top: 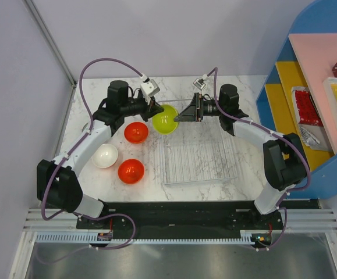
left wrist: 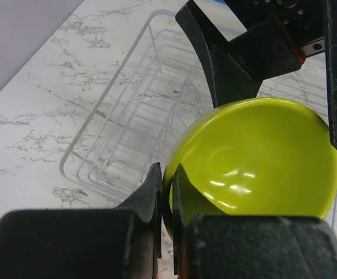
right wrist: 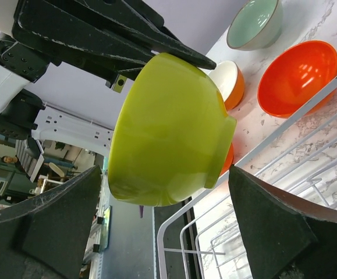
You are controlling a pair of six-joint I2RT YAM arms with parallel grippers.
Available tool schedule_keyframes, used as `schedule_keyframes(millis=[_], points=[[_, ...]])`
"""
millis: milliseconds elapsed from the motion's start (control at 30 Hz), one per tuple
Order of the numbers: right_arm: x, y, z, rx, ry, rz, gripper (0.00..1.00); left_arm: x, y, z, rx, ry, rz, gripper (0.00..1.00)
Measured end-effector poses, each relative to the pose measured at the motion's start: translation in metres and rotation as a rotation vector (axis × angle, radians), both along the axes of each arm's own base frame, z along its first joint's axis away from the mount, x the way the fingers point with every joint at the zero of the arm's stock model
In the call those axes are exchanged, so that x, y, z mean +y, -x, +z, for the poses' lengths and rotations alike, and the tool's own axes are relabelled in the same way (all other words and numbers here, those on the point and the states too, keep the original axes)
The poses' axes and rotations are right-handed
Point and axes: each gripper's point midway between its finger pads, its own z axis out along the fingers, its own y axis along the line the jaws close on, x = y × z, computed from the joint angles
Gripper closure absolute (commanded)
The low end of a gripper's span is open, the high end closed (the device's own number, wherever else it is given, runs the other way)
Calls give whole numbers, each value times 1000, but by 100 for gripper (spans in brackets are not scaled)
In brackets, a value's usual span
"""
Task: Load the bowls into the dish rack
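Observation:
My left gripper (top: 156,110) (left wrist: 163,174) is shut on the rim of a lime-green bowl (top: 164,119) (left wrist: 261,157) (right wrist: 168,128). It holds the bowl in the air above the far left corner of the clear dish rack (top: 200,157) (left wrist: 116,133) (right wrist: 160,250). My right gripper (top: 181,115) (right wrist: 165,174) is open, its fingers (left wrist: 215,64) standing either side of the bowl without touching it. Two red-orange bowls (top: 136,132) (top: 131,171) and a white bowl (top: 105,156) sit on the table left of the rack. A pale mint bowl (right wrist: 255,23) shows beyond them in the right wrist view.
A blue shelf unit (top: 325,87) with pink and yellow shelves holding packets stands at the right of the table. A grey wall runs along the table's left side. The arms' black base plate (top: 180,212) lies along the near edge.

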Motion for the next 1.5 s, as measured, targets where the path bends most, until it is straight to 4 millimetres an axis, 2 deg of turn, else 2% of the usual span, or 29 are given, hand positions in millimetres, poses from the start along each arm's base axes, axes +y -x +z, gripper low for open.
schedule_keyframes(millis=[133, 300, 333, 433, 467, 500, 533, 600, 633, 667, 800, 833, 900, 933, 967, 1000, 1100, 1233, 1300, 1400, 1500], points=[[1, -1, -3, 6, 2, 0, 4, -1, 3, -6, 14, -3, -8, 98], [2, -3, -6, 19, 2, -4, 16, -4, 6, -6, 17, 0, -22, 98], [2, -3, -5, 16, 0, -4, 25, -4, 6, -6, 18, 0, -22, 98], [2, -3, -4, 18, -6, -4, 37, -4, 6, -7, 20, -1, -20, 98], [2, -3, -4, 25, -7, -6, 48, -4, 5, -7, 16, 0, -19, 98], [2, -4, -4, 27, -11, -6, 53, -4, 5, -6, 13, 0, -16, 98], [2, -4, -4, 29, -14, -7, 65, -4, 5, -6, 13, 0, -14, 98], [3, -4, -4, 32, -20, -8, 78, -4, 4, -7, 13, -1, -13, 98], [3, -4, -4, 33, -22, -8, 93, -4, 4, -7, 13, -1, -13, 98], [3, -4, -4, 34, -23, -8, 100, -4, 4, -6, 12, -1, -12, 98], [2, -5, -4, 36, -26, -12, 100, -4, 4, -7, 12, -2, -7, 91], [2, -5, -4, 37, -26, -13, 100, -4, 3, -6, 11, -2, -6, 81], [3, -5, -4, 37, -25, -14, 100, -3, 3, -6, 11, -3, -3, 69], [2, -5, -4, 36, -24, -15, 100, -4, 3, -6, 12, -1, -2, 55], [3, -6, -5, 33, -21, -18, 100, -4, 3, -6, 12, 1, -3, 47], [2, -6, -8, 33, -14, -21, 100, -5, 3, -5, 12, 3, -3, 30], [2, -8, -19, 42, 20, -37, 100, -6, 3, -5, 14, 5, 0, 17], [-1, -12, -38, 61, 83, -71, 100, 2, -1, -6, 24, 6, 21, 11], [-3, -17, -46, 56, 126, -99, 100, 17, -9, -6, 27, 8, 55, 8], [-8, -28, -54, 29, 198, -155, 100, 51, -26, -6, 42, 20, 139, 5], [-18, -46, -59, -25, 303, -248, 100, 97, -42, -8, 65, 36, 253, 4]])
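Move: The left hand still pinches the green bowl by its rim, the bowl's middle about 4 cm back and 3 cm right of it. The open right gripper has that middle some 4 cm to its left, level with it. From the right hand, the dish rack's middle lies roughly 8 cm right, 4 cm back and 13 cm down; the nearest orange bowl lies 18 cm left, 1 cm back and 14 cm down. The right fingers narrow around the outside of the green bowl and hold it while the left hand keeps its rim pinch; then the left fingers open wide, let go of the rim and draw away about 10 cm left and some 4 cm forward. As the left lets go, the right hand carries the bowl down about 6 cm towards the rack and nearly as far forward, tipping its fingers downward and swinging them clockwise, some 20 degrees altogether. ##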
